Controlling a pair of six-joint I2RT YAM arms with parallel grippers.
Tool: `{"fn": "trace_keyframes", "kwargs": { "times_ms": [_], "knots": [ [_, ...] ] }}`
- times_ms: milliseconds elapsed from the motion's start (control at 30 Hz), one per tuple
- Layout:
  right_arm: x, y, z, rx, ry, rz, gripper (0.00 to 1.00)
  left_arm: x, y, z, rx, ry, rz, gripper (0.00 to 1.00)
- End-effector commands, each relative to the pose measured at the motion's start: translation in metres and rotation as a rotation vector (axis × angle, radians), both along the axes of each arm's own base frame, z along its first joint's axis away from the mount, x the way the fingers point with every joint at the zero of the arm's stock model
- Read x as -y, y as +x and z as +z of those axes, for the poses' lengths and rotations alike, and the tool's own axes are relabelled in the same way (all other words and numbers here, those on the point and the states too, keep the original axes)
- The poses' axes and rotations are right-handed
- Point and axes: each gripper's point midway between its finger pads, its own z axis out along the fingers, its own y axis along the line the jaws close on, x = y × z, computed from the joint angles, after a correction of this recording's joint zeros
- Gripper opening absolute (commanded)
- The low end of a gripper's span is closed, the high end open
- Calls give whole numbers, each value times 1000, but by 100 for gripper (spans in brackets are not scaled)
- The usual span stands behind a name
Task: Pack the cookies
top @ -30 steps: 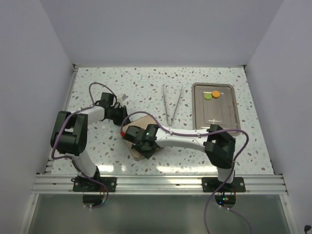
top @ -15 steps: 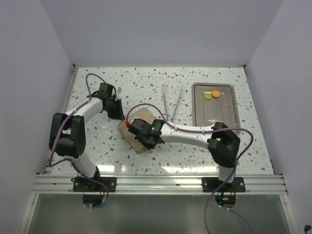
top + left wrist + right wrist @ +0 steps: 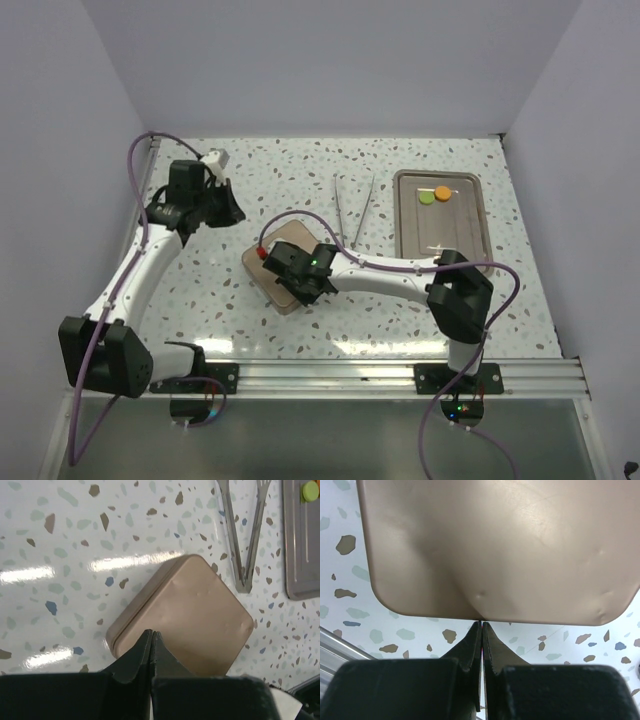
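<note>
A brown tin with its lid on (image 3: 283,240) lies mid-table. My right gripper (image 3: 298,298) is shut, and its tips (image 3: 481,624) touch the tin's (image 3: 495,545) near edge with nothing held. To the far left of the tin, raised, my left gripper (image 3: 230,206) is shut and empty. In the left wrist view its tips (image 3: 151,632) hang over the tin (image 3: 200,610). Two cookies, one green (image 3: 426,197) and one orange (image 3: 442,192), lie at the far end of the metal tray (image 3: 445,235). The green cookie (image 3: 310,491) also shows in the left wrist view.
Metal tongs (image 3: 352,212) lie between the tin and the tray, and the left wrist view shows the tongs (image 3: 242,535) beside the tray (image 3: 300,550). White walls enclose the speckled table. An aluminium rail (image 3: 320,375) runs along the near edge.
My left arm has swung up and away from the tin toward the far left, and its gripper has closed fully. The right gripper has shifted slightly along the tin.
</note>
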Motion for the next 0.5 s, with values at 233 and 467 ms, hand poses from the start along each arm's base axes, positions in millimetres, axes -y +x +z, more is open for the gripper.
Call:
{"fn": "trace_keyframes", "kwargs": {
  "times_ms": [233, 467],
  "knots": [
    [-28, 39, 53, 96, 128, -36, 0, 23, -51, -24, -50, -117, -42, 0],
    [-5, 35, 117, 164, 220, -73, 0, 24, -47, 17, 49, -131, -56, 0]
  ]
}}
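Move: The right hand, fingers shut, is at the near-right edge of the lidded cookie box, whose middle lies about 7 cm ahead, 3 cm to its left and 4 cm below. From that hand the tongs lie some 19 cm ahead and 11 cm to the right. The left hand, also shut, hangs high beyond the box's far-left side, with the box middle about 8 cm back, 11 cm to its right and 17 cm below. The right hand comes free of the lid's near-right edge and rises about 5 cm while easing some 3 cm forward and slightly left over the box, tipping a few degrees with its fingers still shut. Meanwhile the left hand, empty and shut, draws back some 5 cm in the air beside the box's left side, first sinking about as much and then climbing back roughly half of that, without reaching the box. ##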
